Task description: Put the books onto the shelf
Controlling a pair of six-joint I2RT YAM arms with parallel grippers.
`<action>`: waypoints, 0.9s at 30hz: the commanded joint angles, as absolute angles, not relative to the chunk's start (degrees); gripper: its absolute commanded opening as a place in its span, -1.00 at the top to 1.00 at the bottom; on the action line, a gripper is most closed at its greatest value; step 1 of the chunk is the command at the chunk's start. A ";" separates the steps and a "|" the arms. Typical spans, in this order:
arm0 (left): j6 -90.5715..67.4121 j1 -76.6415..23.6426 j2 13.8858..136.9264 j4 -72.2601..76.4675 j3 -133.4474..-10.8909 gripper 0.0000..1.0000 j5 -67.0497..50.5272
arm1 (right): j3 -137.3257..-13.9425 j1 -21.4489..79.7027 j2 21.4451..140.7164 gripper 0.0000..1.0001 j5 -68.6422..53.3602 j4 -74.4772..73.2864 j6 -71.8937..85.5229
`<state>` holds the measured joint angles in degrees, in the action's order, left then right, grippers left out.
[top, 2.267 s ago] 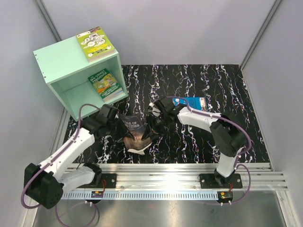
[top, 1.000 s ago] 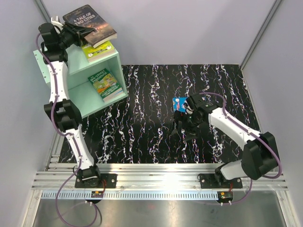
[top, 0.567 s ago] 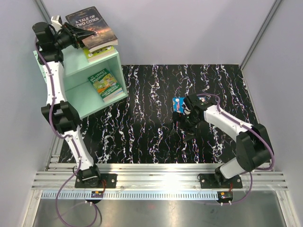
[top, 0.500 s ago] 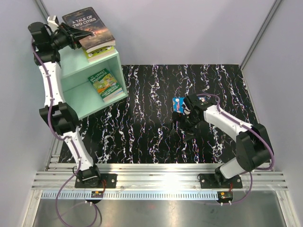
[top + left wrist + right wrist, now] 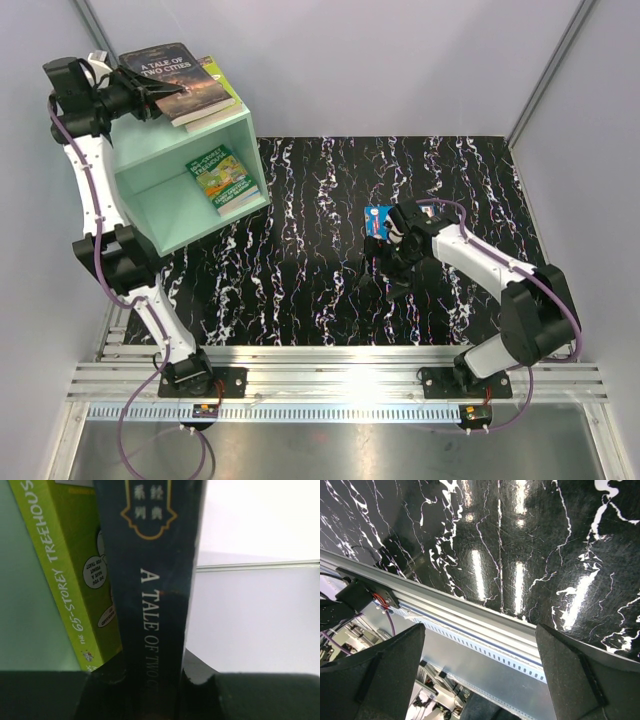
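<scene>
My left gripper (image 5: 138, 92) is raised at the top of the mint-green shelf (image 5: 168, 205) and is shut on the spine end of the dark "A Tale of Two Cities" book (image 5: 178, 72). That book lies flat over the lime-green book (image 5: 224, 80) on the shelf's top. In the left wrist view the dark spine (image 5: 150, 560) fills the middle between my fingers (image 5: 152, 667), with the lime-green book (image 5: 75, 580) beside it. A green Storey Treehouse book (image 5: 225, 178) lies inside the shelf. My right gripper (image 5: 390, 268) hangs open and empty over the table, next to a blue book (image 5: 378, 220).
The black marbled table (image 5: 300, 260) has a grey wall on three sides. An aluminium rail (image 5: 350, 360) runs along the near edge and also shows between my open right fingers (image 5: 375, 675). The right arm covers part of the blue book.
The left arm has swung further left and drawn the dark book back over the lime-green one on the shelf's top. The right gripper has moved to the right and opened.
</scene>
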<state>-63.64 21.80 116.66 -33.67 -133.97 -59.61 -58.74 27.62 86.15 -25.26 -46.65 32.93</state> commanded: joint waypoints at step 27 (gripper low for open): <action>-60.21 23.99 114.70 -47.62 -138.25 -0.97 -62.14 | -56.60 27.25 83.32 -0.97 -27.33 -44.21 31.29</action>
<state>-63.81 22.61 117.62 -37.19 -137.23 -59.99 -56.53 27.62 84.79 -26.65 -44.84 32.71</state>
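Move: A Tale of Two Cities is gripped near the back end of its spine by the left hand, its middle about 5 cm ahead and 1 cm right, roughly level. The 65-Storey book lies lower on the shelf top, some 5 cm ahead, 6 cm right and 5 cm down. The Treehouse book inside the shelf is roughly 7 cm right and 35 cm below. From the right hand, the Tale book is about 35 cm ahead, 50 cm left and 30 cm up. A Tale of Two Cities is let go over the shelf top: the left fingers, pinching its spine from above and below, stay put at first, then spring wide open, the upper one coming clear of the cover. The hand lifts about 2 cm as they part, then sinks back some 1 cm while easing slightly back and left, its lower finger still close by the spine. ##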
